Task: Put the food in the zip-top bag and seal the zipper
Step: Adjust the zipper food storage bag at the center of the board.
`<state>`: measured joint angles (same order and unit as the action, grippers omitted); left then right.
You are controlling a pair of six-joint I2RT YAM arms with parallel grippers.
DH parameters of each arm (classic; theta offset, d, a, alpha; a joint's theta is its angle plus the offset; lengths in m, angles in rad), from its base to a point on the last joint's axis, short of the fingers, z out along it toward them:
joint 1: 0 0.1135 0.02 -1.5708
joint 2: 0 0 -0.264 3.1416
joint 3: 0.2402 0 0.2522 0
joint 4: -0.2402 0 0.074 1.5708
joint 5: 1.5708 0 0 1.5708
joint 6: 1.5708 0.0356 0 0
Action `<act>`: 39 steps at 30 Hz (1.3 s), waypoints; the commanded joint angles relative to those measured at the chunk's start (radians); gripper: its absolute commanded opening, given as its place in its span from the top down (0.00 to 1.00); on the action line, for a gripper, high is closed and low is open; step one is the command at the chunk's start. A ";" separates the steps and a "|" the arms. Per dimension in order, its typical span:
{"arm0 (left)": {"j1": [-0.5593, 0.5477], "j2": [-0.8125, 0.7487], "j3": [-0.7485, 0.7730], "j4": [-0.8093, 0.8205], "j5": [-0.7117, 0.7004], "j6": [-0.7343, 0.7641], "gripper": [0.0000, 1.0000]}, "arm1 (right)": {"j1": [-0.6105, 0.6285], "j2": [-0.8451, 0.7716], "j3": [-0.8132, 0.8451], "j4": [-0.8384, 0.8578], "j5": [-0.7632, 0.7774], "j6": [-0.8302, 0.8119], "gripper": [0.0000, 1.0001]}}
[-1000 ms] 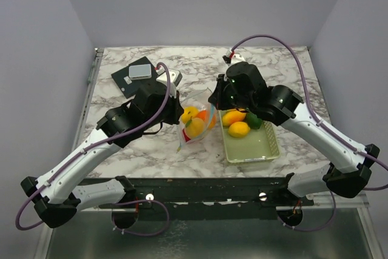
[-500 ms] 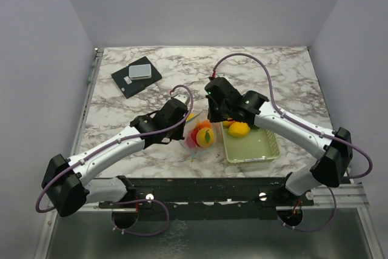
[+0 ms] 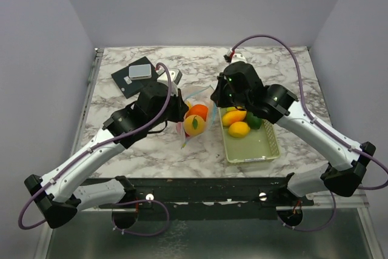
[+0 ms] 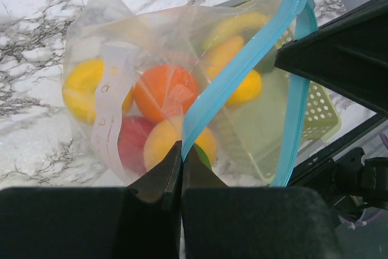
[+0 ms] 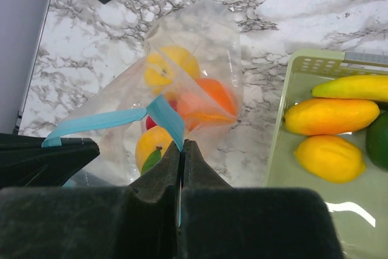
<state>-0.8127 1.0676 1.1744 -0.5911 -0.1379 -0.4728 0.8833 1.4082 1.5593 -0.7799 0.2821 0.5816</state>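
Note:
The clear zip-top bag (image 3: pixel 195 118) hangs between my two grippers above the marble table. Inside it is food: an orange ball (image 4: pixel 160 92), a yellow piece (image 4: pixel 82 83), a red apple (image 4: pixel 130 144) and a yellow-orange fruit with a green leaf (image 5: pixel 151 147). My left gripper (image 4: pixel 181 147) is shut on the light blue zipper (image 4: pixel 236 74) at one end. At the other end my right gripper (image 5: pixel 182 144) is pinched shut on the zipper (image 5: pixel 167 116). Between the two grips the bag's mouth gapes open.
A pale green mesh basket (image 3: pixel 268 150) stands right of the bag, holding a banana (image 5: pixel 354 87), an orange-yellow fruit (image 5: pixel 330 115), a lemon-like piece (image 5: pixel 330 157) and a green fruit (image 5: pixel 379 141). A black flat device (image 3: pixel 136 76) lies at the back left.
Half a second ago both grippers were lower and nearer the front edge with the bag. They have risen and moved back, both still gripping the zipper.

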 commanded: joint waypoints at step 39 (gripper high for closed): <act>0.004 -0.016 -0.013 -0.012 -0.029 -0.075 1.00 | 0.006 -0.054 -0.255 0.115 -0.114 0.110 0.43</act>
<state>-0.8116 1.0657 1.1702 -0.6193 -0.1314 -0.5297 0.8818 1.4246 1.3487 -0.6907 0.2016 0.6468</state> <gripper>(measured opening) 0.005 0.554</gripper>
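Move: Both my closed grippers already hold the bag's blue zipper rim. The food in the zipper bag sits about 14 cm below my left hand, 5 cm ahead and 4 cm to its right. From my right hand it is roughly 6 cm left, 2 cm ahead and as far below. The green basket's middle lies some 15 cm to my right hand's right and 2 cm ahead, its lemon 11 cm right and 1 cm back, both nearly 20 cm below. I dip both hands together, about 12 cm straight down towards the table and back up, to shake the food down. My left hand returns to its starting height and keeps its pinch on the rim. My right rises only about half the way, opens its fingers to a little over half and releases its pinch on the zipper, then eases down and back a couple of centimetres. ##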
